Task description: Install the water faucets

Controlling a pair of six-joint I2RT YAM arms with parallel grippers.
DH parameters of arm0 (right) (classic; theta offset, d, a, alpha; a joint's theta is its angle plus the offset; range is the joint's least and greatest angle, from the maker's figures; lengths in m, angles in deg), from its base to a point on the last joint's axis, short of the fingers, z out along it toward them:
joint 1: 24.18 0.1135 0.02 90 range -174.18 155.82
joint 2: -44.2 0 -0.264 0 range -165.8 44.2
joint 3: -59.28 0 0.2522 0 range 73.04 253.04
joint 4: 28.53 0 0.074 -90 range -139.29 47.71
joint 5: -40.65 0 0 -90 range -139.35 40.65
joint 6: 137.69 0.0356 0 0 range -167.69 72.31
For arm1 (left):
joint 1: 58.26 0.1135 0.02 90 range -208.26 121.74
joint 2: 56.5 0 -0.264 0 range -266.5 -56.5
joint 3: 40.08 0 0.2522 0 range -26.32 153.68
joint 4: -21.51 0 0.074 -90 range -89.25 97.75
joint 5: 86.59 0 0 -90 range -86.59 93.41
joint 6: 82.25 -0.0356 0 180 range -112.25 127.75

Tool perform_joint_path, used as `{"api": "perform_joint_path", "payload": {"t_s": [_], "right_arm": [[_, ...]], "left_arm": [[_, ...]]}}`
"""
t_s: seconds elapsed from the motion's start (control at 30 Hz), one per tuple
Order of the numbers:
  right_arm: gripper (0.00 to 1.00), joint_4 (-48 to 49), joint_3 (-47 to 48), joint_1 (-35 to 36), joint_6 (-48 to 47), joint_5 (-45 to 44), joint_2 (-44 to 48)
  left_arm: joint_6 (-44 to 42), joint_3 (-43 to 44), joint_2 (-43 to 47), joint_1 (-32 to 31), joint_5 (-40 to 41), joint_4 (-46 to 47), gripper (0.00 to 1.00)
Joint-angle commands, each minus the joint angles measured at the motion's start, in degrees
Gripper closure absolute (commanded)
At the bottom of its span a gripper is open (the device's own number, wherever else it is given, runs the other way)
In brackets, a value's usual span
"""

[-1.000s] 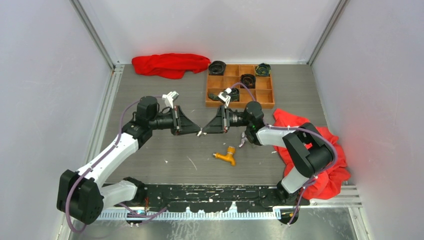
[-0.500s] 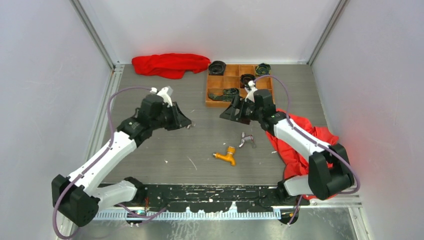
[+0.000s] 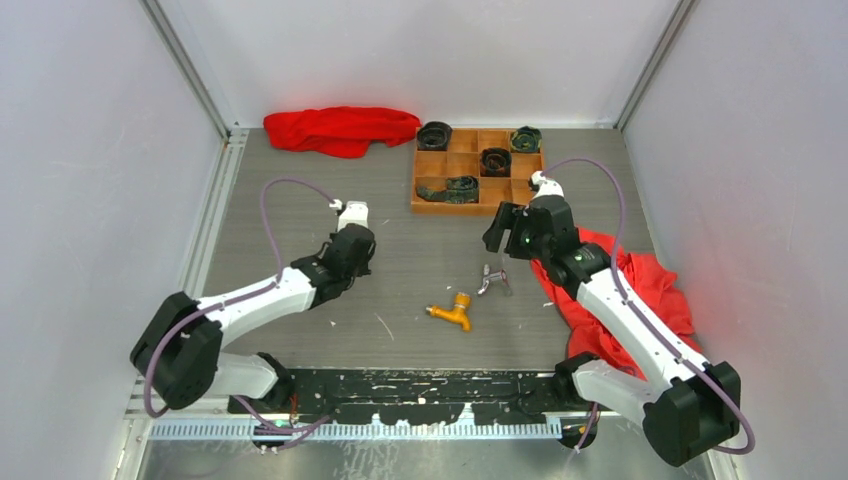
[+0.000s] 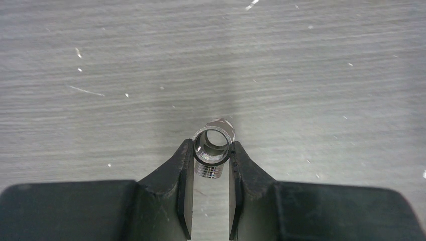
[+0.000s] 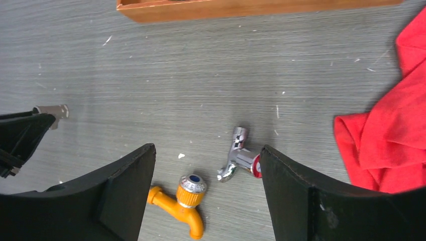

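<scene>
Two water faucets lie on the grey table: the orange-yellow one [image 3: 452, 312] [image 5: 185, 203] with its bent spout, and the shiny silver one [image 3: 490, 278] [image 5: 238, 155] just right of it. My right gripper [image 3: 505, 232] [image 5: 206, 148] hovers above both, open, with nothing between its fingers. My left gripper [image 4: 213, 150] [image 3: 357, 255] is low over the table to the left, shut on a short silver threaded fitting [image 4: 214, 150] [image 5: 52, 110] at its fingertips.
A wooden compartment tray [image 3: 428, 182] [image 5: 251, 8] with dark round items stands at the back. One red cloth [image 3: 340, 128] lies at the back left, another [image 3: 640, 290] [image 5: 387, 135] under the right arm. Walls close in on three sides.
The two grippers met tip to tip at the table's middle; they have parted. The left swung down and left with the fitting. The right drew back to the right and opened.
</scene>
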State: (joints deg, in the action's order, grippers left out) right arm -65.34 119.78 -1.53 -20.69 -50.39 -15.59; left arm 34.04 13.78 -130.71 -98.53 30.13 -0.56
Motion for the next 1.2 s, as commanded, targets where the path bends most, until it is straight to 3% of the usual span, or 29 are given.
{"api": "perform_joint_path", "payload": {"t_s": [0.0, 0.53, 0.6, 0.73, 0.8, 1.17], "right_arm": [[0.19, -1.53, -0.18, 0.2, -2.13, -5.45, 0.17], [0.19, -1.64, -2.97, 0.28, -1.93, -2.57, 1.69], [0.19, -2.17, -2.93, 0.25, -1.81, -2.53, 1.48], [0.19, -2.93, -3.03, 0.2, -1.16, -3.14, 0.71], [0.19, -2.73, -3.29, 0.25, -0.4, -3.16, 0.29], [0.22, -0.25, -7.11, 0.36, 5.09, 1.46, -3.15]], "left_arm": [[-4.39, 1.44, -4.18, -0.22, 10.13, 9.63, 1.0], [-1.53, 10.33, -19.75, 1.06, 9.76, 6.74, 1.0], [-0.16, 10.99, -20.12, 1.0, 9.75, 5.34, 0.92], [1.03, 12.03, -18.34, 1.03, 10.26, 1.96, 0.51], [0.45, 12.22, -16.53, 1.02, 10.16, 1.43, 0.38], [-0.93, 16.05, -4.33, 0.91, 7.29, -5.88, 0.24]]}}
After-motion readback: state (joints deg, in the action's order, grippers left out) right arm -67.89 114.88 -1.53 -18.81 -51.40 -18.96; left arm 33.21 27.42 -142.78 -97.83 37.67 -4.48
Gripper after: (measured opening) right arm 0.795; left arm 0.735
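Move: The left hand holds the small metal pipe fitting; the bare table spot it is bound for is about 5 cm ahead, 1 cm right and 7 cm down. From that hand the yellow faucet lies some 18 cm right and 6 cm back, and the wooden tray about 22 cm ahead and 25 cm right. For the open right hand, the silver faucet is roughly 14 cm below, 1 cm ahead and 3 cm left. The yellow faucet is around 8 cm left of the silver one and 6 cm nearer the base. The left fingers set the metal fitting down on the table and let go: the hand goes forward about 5 cm while sinking some 4 cm, rolls roughly 10 degrees so its left side rises, opens wide, then lifts straight up off the fitting by about 6 cm. Meanwhile the right hand, fingers staying open, sinks about 6 cm towards the silver faucet, easing back 2 cm and tipping down 10 degrees. ##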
